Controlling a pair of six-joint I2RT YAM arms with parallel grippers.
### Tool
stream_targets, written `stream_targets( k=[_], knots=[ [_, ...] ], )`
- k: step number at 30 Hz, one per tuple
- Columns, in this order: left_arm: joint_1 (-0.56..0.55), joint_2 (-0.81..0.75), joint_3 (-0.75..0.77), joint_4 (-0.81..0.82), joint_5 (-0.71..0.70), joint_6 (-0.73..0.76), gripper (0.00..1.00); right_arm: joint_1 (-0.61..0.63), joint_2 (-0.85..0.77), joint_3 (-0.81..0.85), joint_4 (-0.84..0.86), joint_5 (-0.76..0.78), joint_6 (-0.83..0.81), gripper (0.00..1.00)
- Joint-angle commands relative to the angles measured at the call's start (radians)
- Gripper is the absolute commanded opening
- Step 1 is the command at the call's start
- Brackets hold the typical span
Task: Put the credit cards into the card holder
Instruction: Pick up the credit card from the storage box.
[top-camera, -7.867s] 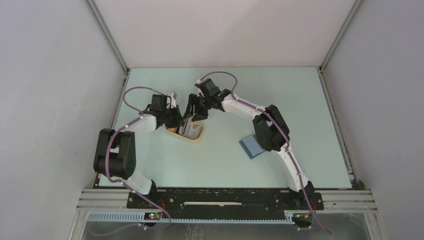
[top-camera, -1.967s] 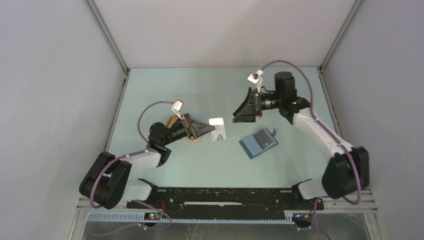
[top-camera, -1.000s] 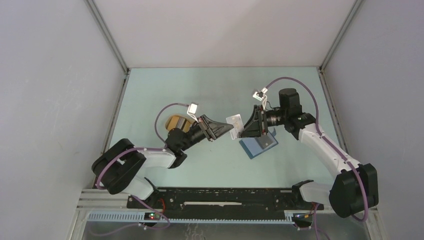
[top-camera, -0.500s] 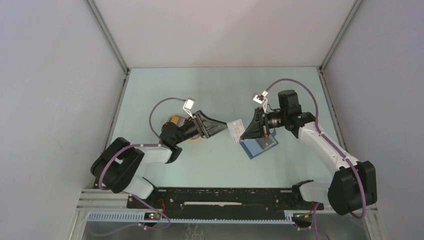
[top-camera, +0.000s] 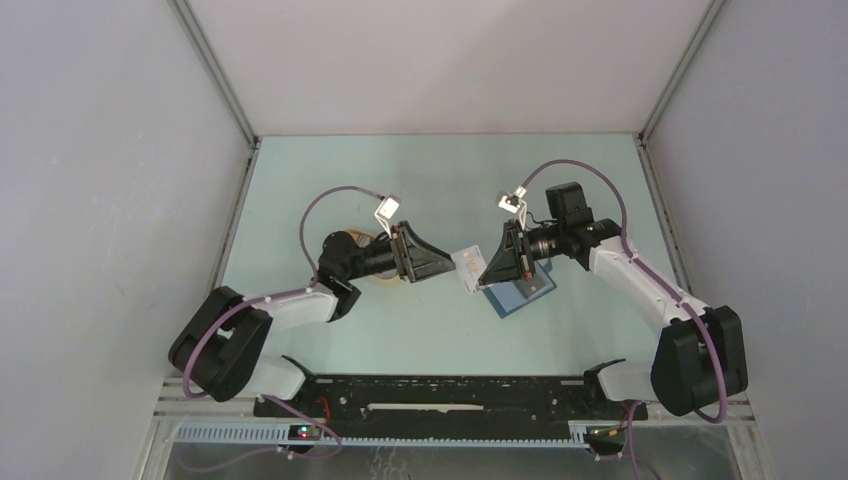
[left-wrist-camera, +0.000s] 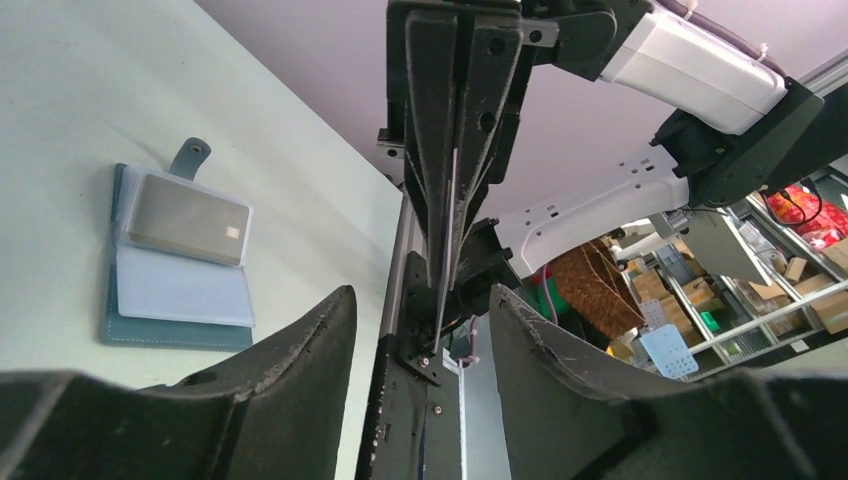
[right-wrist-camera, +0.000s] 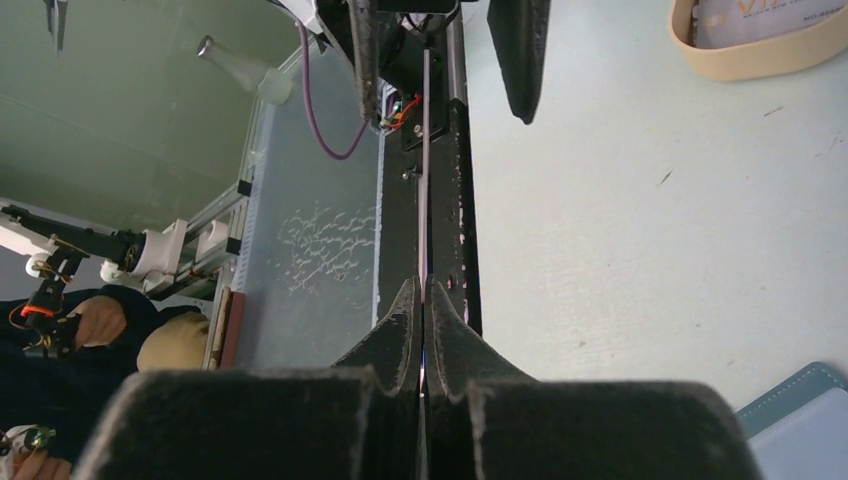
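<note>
A pale credit card (top-camera: 466, 268) hangs in the air between the two grippers, above the table. My right gripper (top-camera: 486, 271) is shut on it; in the right wrist view the card (right-wrist-camera: 424, 170) shows edge-on, sticking out of the closed gripper (right-wrist-camera: 422, 287). My left gripper (top-camera: 441, 265) stands open just left of the card, its fingers apart on either side of the card's edge (left-wrist-camera: 450, 215) and not touching it. The teal card holder (left-wrist-camera: 175, 290) lies open on the table with a grey card (left-wrist-camera: 190, 206) on its pale blue inside. In the top view the holder (top-camera: 517, 296) is partly under the right gripper.
A tan oval tray (right-wrist-camera: 760, 48) with another card (right-wrist-camera: 775, 10) in it sits behind the left gripper. In the top view the tray (top-camera: 384, 281) is mostly hidden under the left arm. Grey walls close in the table on three sides.
The card has passed from hand to hand: my right gripper shut on it, my left gripper opened and drew back slightly to the left.
</note>
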Motion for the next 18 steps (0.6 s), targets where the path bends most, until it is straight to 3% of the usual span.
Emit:
stream_targets(
  k=[1,6,8,11,13,14,18],
  knots=[
    [-0.006,-0.058,0.056,-0.073,0.025,0.085,0.56,0.012,0.003,0.045,-0.004,-0.015,-0.023,0.0],
    [-0.028,-0.047,0.112,-0.169,0.028,0.131,0.42,0.031,0.011,0.047,-0.007,-0.004,-0.028,0.0],
    [-0.034,-0.038,0.123,-0.178,0.032,0.131,0.3,0.032,0.016,0.047,-0.009,0.003,-0.028,0.0],
    [-0.035,-0.04,0.121,-0.178,0.023,0.133,0.03,0.031,0.028,0.057,-0.039,0.015,-0.048,0.0],
    [-0.036,-0.05,0.112,-0.184,0.009,0.134,0.0,0.031,0.033,0.064,-0.054,0.02,-0.061,0.0],
    [-0.036,-0.056,0.103,-0.184,0.004,0.133,0.0,0.029,0.031,0.065,-0.058,0.025,-0.066,0.05],
    [-0.038,-0.118,0.019,-0.15,-0.06,0.106,0.0,0.01,0.011,0.102,-0.17,0.074,-0.174,0.69]
  ],
)
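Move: The card is in the right hand's shut fingers by its right rear corner, its middle about 3 cm left, 1 forward and 1 above that hand. From the open left hand the card's middle lies some 4 cm right, 1 back and 1 below. The card holder lies roughly 8 cm ahead, 9 right and 17 below the right hand. The storage box is about 17 cm left of the left hand, 16 ahead and 20 below. Rightward and up by barely 1 cm each, the left hand eases farther over the card's left edge while its open fingers shut and pinch it. The right hand keeps its grip almost in place until then, finally sinking about 1 cm as its fingers spread and let go of the card's right rear corner. ##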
